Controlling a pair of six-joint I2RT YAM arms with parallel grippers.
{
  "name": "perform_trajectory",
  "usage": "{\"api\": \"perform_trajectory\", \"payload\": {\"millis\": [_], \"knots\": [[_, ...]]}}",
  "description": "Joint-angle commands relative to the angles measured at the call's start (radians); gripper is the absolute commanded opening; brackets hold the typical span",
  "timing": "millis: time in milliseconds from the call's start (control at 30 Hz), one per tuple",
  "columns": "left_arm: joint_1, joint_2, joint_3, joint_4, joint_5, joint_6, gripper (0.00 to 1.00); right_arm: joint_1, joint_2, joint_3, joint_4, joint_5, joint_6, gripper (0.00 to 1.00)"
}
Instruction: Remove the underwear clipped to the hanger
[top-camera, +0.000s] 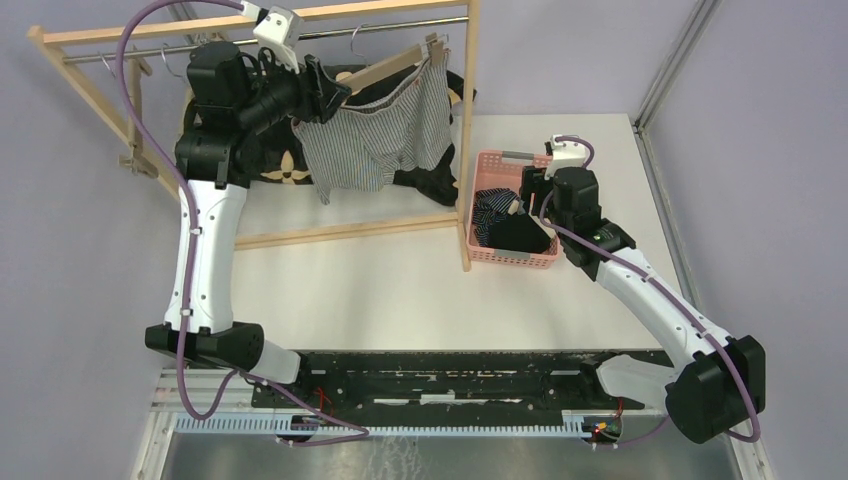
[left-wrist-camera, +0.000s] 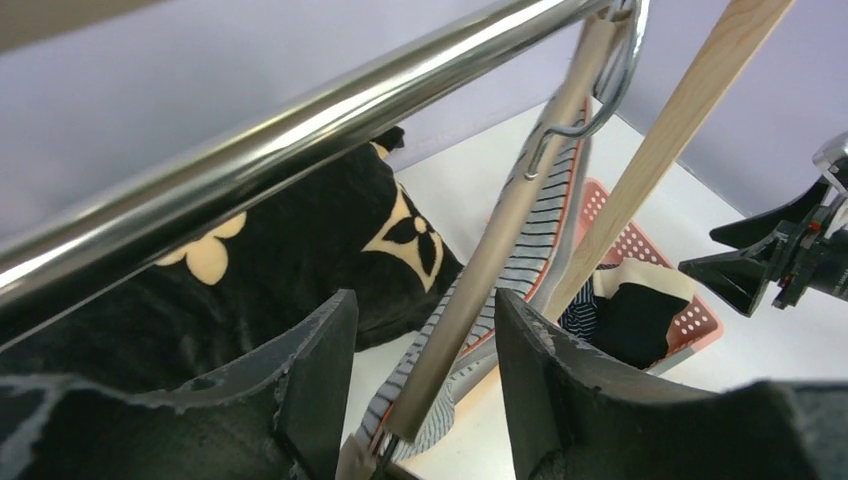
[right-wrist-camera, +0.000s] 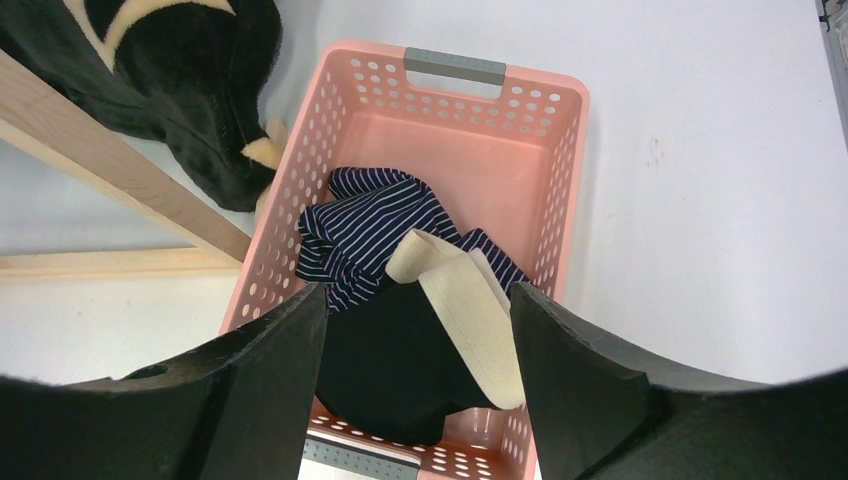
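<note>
Grey-white pinstriped underwear hangs clipped to a hanger on the rack's metal rail. My left gripper is raised at the hanger's left end. In the left wrist view its fingers stand on either side of the hanger's bar and the striped cloth, with a gap on both sides. My right gripper hangs open over the pink basket, nothing between its fingers. Navy striped underwear and black underwear lie in the basket.
A wooden rack frame surrounds the hanger; its right post stands just left of the basket. A big black cushion with cream flower marks lies under the rail. The table's right edge runs well to the right of the basket.
</note>
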Motion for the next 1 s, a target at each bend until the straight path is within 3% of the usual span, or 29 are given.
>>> {"api": "perform_trajectory", "payload": {"millis": [0,133,500,967], "knots": [[-0.029,-0.011,-0.010,0.045,-0.001,0.051,0.58,0.001,-0.010,-0.002,0.036,-0.005,-0.005,0.75],[-0.043,-0.016,-0.014,0.052,-0.019,0.048,0.49,0.000,-0.008,-0.003,0.038,-0.013,-0.002,0.75],[-0.061,-0.033,-0.038,0.090,-0.047,0.023,0.05,0.001,-0.011,-0.007,0.039,-0.012,-0.001,0.75],[-0.101,-0.109,-0.123,0.291,-0.044,-0.044,0.03,0.001,-0.010,-0.014,0.050,-0.021,0.000,0.73]]}}
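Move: The left hand is open around the left end of the hanger with the striped underwear. The hanger's middle lies about 5 cm ahead and 9 cm to the right, almost level in height. The underwear's middle hangs some 4 cm ahead, 10 cm right and 12 cm below. The middle of the rack's right post is roughly 4 cm ahead, 26 cm right and 15 cm lower. From the right hand, the hanger is about 8 cm ahead, 27 cm left and 24 cm up. The left fingers close on the hanger's left end and pinch it, shutting until they stop with the bar between them. Meanwhile the hand slides about 3 cm to the right, partly before the grip and partly after it, still holding the bar, with hardly any turn of the wrist. ##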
